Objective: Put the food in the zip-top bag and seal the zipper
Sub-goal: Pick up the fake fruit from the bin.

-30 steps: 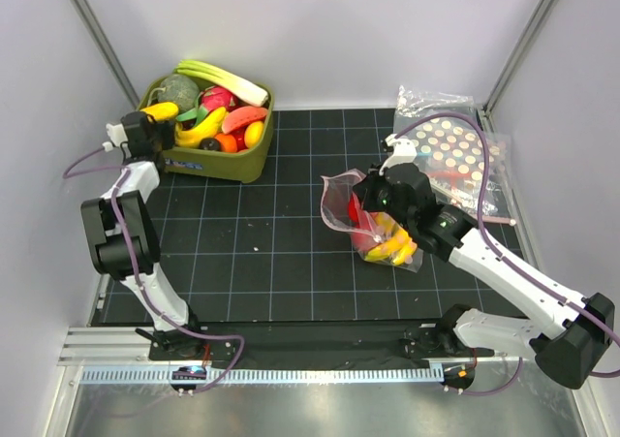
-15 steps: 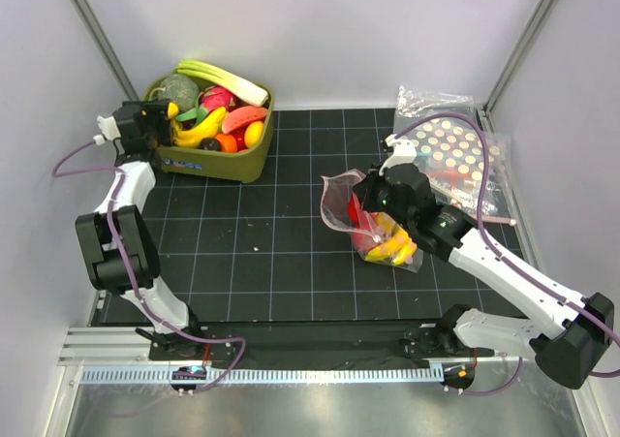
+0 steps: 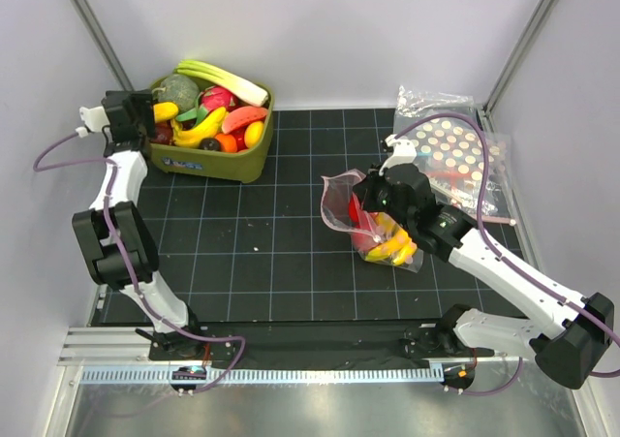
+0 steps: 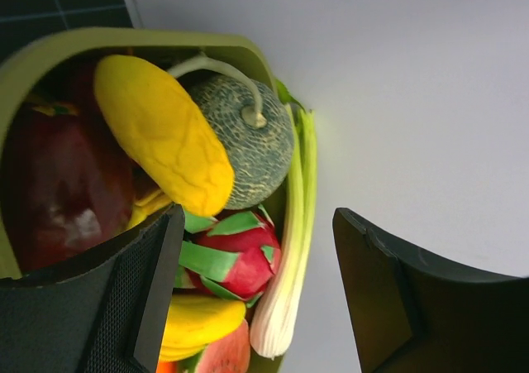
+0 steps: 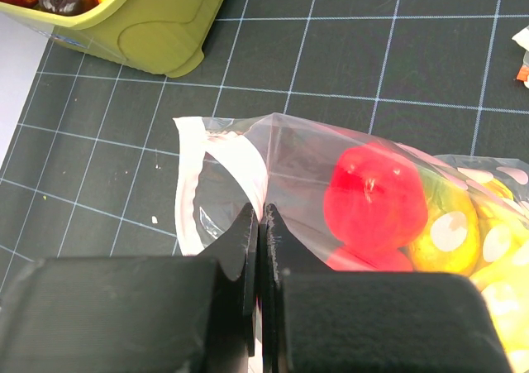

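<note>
The zip-top bag (image 3: 363, 214) lies crumpled mid-table, its mouth to the left. Through the plastic show a round red fruit (image 5: 376, 195), an orange-yellow fruit (image 5: 450, 232) and yellow bananas (image 3: 392, 245). My right gripper (image 5: 260, 216) is shut on the bag's wall just behind the pale pink zipper (image 5: 192, 183), whose mouth gapes open. In the top view this right gripper (image 3: 373, 193) sits at the bag's upper edge. My left gripper (image 4: 256, 290) is open and holds nothing. It hovers at the left end of the green bin (image 3: 208, 161), shown as the left gripper (image 3: 155, 119) from above.
The bin (image 4: 50, 50) holds a yellow fruit (image 4: 165, 133), a melon (image 4: 252, 145), a dragon fruit (image 4: 235, 253) and a leek (image 4: 289, 249). Larger clear bags with coloured dots (image 3: 455, 146) lie back right. White walls and frame posts close in the mat.
My left gripper has opened and its wrist has risen, still at the left end of the bin. The right arm and the bag have not moved.
</note>
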Controlling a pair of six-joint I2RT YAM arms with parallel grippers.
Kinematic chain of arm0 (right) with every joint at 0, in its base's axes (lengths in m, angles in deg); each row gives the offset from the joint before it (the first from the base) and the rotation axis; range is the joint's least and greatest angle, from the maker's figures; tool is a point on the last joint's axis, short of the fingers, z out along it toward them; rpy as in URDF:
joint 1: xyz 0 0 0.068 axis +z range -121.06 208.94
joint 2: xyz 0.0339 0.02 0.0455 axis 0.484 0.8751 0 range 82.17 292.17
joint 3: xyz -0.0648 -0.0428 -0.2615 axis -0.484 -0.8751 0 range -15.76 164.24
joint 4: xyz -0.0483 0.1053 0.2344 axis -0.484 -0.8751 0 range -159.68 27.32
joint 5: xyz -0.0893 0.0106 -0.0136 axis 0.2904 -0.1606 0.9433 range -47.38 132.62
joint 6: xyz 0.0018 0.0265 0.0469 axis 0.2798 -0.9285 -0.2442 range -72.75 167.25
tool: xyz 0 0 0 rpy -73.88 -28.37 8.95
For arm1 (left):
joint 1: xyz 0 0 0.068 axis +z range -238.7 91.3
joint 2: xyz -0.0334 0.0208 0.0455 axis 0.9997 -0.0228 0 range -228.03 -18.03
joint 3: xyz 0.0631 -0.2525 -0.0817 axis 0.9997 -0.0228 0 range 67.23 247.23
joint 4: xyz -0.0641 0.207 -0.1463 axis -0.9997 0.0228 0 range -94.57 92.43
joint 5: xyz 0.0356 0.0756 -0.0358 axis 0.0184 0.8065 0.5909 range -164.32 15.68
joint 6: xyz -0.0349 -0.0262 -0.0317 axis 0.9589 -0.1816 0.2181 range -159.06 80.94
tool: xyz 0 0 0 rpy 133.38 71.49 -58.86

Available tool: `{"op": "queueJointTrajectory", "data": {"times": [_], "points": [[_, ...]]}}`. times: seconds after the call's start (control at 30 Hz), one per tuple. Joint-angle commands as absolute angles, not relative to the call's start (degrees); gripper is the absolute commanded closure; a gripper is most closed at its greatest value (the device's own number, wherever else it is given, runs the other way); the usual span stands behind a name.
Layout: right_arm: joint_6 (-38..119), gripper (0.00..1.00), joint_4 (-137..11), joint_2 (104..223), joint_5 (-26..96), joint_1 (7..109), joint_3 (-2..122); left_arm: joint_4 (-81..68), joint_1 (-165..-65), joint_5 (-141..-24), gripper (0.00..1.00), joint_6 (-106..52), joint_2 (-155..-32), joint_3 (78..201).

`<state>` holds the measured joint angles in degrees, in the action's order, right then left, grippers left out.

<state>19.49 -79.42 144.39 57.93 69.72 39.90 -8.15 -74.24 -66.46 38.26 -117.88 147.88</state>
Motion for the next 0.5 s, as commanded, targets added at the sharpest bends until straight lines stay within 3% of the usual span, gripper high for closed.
{"op": "queueJointTrajectory", "data": {"times": [0.0,0.47], "points": [[19.6,0.99,-76.3,143.0,58.6,69.9,40.1,-4.1,-72.5,-62.6,0.24,37.0,-119.6,151.3],[19.5,0.99,-76.5,142.3,58.6,69.9,40.1,2.5,-68.3,-67.7,0.23,34.5,-129.0,163.4]]}}
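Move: The yellow squash on top at the bin's left end lies about 6 cm to the left hand's right, a couple of centimetres ahead and some 8 cm below. From that hand the dark red onion is about 6 cm right and 3 cm back, the green melon 11 cm right and 8 cm ahead, and the bananas 18 cm right and 1 cm back. From the right hand the squash is roughly 27 cm ahead and 49 cm left. Leftward and somewhat down, the left hand swings about 6 cm away from the yellow squash towards the outer side of the bin's left rim, sinking some 3 cm early on, with a slight forward creep at the end. Its wide-open fingers tip 5 to 10 degrees further down and turn slightly counter-clockwise, holding nothing. ##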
